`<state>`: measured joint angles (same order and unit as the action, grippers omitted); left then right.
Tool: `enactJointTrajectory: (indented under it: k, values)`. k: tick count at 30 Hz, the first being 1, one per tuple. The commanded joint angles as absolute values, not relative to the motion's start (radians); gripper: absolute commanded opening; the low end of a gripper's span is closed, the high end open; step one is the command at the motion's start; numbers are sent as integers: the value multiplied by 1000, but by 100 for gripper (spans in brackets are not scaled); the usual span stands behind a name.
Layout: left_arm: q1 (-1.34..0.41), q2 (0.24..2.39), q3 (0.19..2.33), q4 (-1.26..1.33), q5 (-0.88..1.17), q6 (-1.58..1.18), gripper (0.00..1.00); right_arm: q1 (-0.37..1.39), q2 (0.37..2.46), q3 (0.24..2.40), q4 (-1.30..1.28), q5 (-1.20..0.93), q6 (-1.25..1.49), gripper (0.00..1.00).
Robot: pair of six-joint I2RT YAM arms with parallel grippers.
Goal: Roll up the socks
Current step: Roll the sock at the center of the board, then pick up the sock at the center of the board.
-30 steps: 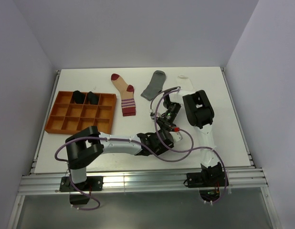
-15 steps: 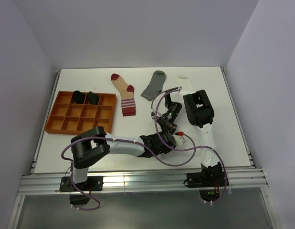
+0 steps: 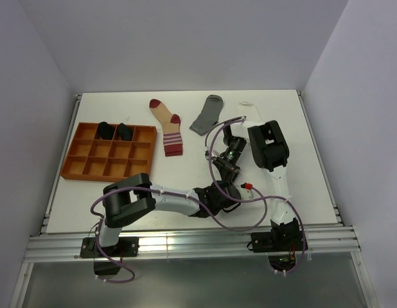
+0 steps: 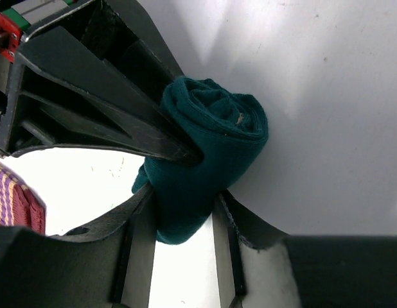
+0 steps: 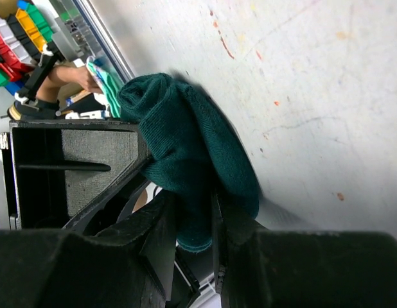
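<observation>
A dark teal sock [image 4: 211, 144] is rolled into a thick bundle just above the white table. My left gripper [image 4: 182, 199] is shut on the roll's lower end, with fabric touching both fingers. My right gripper [image 5: 195, 205] is shut on the same teal sock [image 5: 185, 147], and its black fingers [image 4: 121, 122] reach in from the upper right. In the top view both grippers, left [image 3: 223, 192] and right [image 3: 225, 174], meet near the table's front middle and hide the roll. A beige red-striped sock [image 3: 167, 126], a grey sock [image 3: 207, 114] and a white sock [image 3: 248, 109] lie flat at the back.
The orange compartment tray [image 3: 89, 168] stands at the left, with two black socks [image 3: 105, 130] [image 3: 124, 131] in its back cells. The right arm's cable loops [image 3: 214, 138] over the table middle. The table's front rail [image 3: 185, 240] runs just behind the arm bases.
My left gripper has slid to the right, up against the right gripper, and its jaws have narrowed onto the teal roll. The right gripper has kept its hold and barely moved.
</observation>
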<state>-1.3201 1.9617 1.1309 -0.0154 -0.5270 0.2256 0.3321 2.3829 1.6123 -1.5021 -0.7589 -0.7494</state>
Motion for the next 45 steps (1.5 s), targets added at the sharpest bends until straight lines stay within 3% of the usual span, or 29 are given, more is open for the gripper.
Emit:
enactJointTrajectory:
  k: [1,3,4,18,22,24,36,45]
  values:
    - [-1327,2074,1126,-49,-354,187,17,345,2451,1614,-1440,-675,-753,27]
    - [-1327,2083,1143,-67,-324,176,9,345,2453,1615,-1440,-678,-755,27]
    - [-1327,2086,1147,-72,-322,170,1,345,2453,1615,-1439,-680,-755,28]
    - [-1258,2105,1190,-152,-130,48,0,302,2310,1597,-1410,-813,-761,55]
    - [-1230,2102,1192,-156,-100,25,0,279,2252,1592,-1381,-836,-736,57]
    - [-1221,2097,1186,-153,-95,11,0,261,2224,1595,-1362,-847,-712,69]
    - [-1201,2108,1175,-169,-124,-55,0,108,2056,1644,-1212,-767,-565,71]
    - [-1060,1959,1158,-104,-17,-216,0,-83,1958,1715,-1177,-839,-488,70]
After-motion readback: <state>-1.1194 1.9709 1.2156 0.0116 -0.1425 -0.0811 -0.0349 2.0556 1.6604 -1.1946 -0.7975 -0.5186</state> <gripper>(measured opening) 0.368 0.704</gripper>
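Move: The rolled green sock is already gripped by both hands near the table: its middle lies about 1 cm ahead and 1 cm right of the left hand, and about 1 cm back of the right hand, level with both. From the right hand, the white sock lies some 24 cm ahead and 9 cm right, the grey sock about 26 cm ahead and 8 cm left, both roughly 2 cm lower. The right hand, after a slight drift to its right, opens and lets go of the rolled green sock, then sweeps forward, right and up, about 18 cm in all, towards the white sock's side, picking up speed while it turns some 30 degrees clockwise and its fingers tip more steeply down. The left hand keeps the roll pinched and shifts it slowly right and forward, roughly 3 cm each way, close over the table, rolling and tipping its fingers further down as it goes, by some 30 degrees overall. ##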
